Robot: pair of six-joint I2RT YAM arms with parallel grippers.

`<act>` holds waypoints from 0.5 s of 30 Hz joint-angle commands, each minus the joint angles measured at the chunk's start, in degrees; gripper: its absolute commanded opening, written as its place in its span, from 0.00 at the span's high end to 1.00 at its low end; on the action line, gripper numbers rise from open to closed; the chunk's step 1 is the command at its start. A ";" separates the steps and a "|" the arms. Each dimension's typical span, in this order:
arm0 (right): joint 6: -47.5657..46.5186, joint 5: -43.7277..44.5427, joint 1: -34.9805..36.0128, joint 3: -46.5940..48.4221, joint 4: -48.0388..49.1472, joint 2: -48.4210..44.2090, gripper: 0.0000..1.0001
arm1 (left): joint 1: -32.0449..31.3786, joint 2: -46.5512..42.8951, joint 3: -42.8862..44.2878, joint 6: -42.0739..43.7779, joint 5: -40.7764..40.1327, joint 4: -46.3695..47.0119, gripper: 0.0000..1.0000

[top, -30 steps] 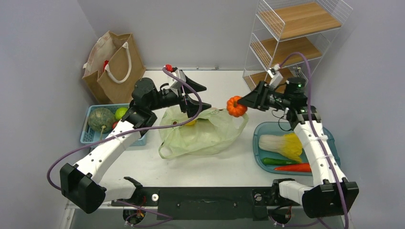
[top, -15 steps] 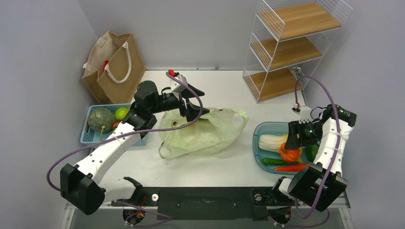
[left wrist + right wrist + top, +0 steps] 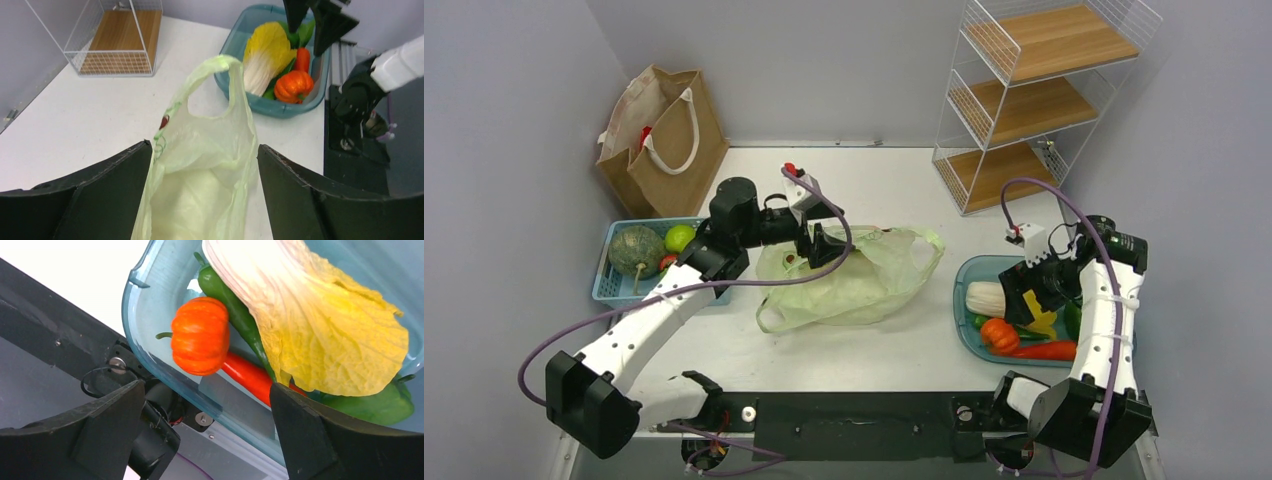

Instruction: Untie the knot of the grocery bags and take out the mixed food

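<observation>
The pale green plastic bag (image 3: 854, 285) lies crumpled mid-table, its loop handles (image 3: 215, 62) loose, with no knot showing. My left gripper (image 3: 827, 232) is open at the bag's upper left. In the left wrist view the bag's film (image 3: 200, 170) fills the gap between its fingers (image 3: 110, 190). The ribbed orange piece (image 3: 999, 335) lies in the teal tray (image 3: 964, 275), free of any grip. My right gripper (image 3: 1031, 300) hovers open over the tray. In the right wrist view the orange piece (image 3: 200, 335) sits just beyond its open gripper (image 3: 207, 385). The brown paper bag (image 3: 664, 140) stands at the back left.
The teal tray (image 3: 150, 365) also holds a white-yellow cabbage (image 3: 320, 320), a red chili (image 3: 250, 377) and green peppers (image 3: 235, 310). A blue basket (image 3: 614, 285) at the left holds a green squash (image 3: 634, 250) and a lime (image 3: 678, 236). A wire shelf (image 3: 1034, 90) stands at the back right.
My right arm swung the orange piece from above the bag to the tray and let it go there. The left gripper sank a little onto the bag.
</observation>
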 commanded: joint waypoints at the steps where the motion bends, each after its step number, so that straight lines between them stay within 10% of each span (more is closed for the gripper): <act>1: 4.40 -2.17 3.11 5.18 3.51 -1.97 0.08 | 0.91 -5.12 -2.31 14.12 1.26 -14.55 0.30; 6: 16.10 -4.09 12.69 8.68 9.86 -2.44 0.10 | 0.24 -6.08 -5.38 37.57 -1.05 -31.28 0.56; 15: 30.99 -2.76 27.89 12.25 23.01 1.49 0.12 | -4.63 6.20 -7.14 50.76 -17.19 -31.22 0.59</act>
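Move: The yellow fruit in the open grocery bag lies some 28 cm below my left hand, about 8 cm ahead and 3 cm to its left. The bag's middle is 5 cm ahead and 1 cm right, and the red-green pepper 12 cm ahead and 4 cm right, at about that same depth. From my empty right hand, the bag's right handle is about 19 cm ahead, 18 cm left and 11 cm down. The orange pepper is 14 cm below and 3 cm left; the cabbage is 8 cm ahead and straight in line, 13 cm down. I drop my left hand about 16 cm towards the open bag, easing some 5 cm left and slightly back while rolling the fingers from pointing level right to well downward, and narrowing their gap by nearly half on nothing. Meanwhile my right hand, still wide open, leaves the tray of vegetables, going left, up and forward towards the bag's right handle, about 12 cm in all. ##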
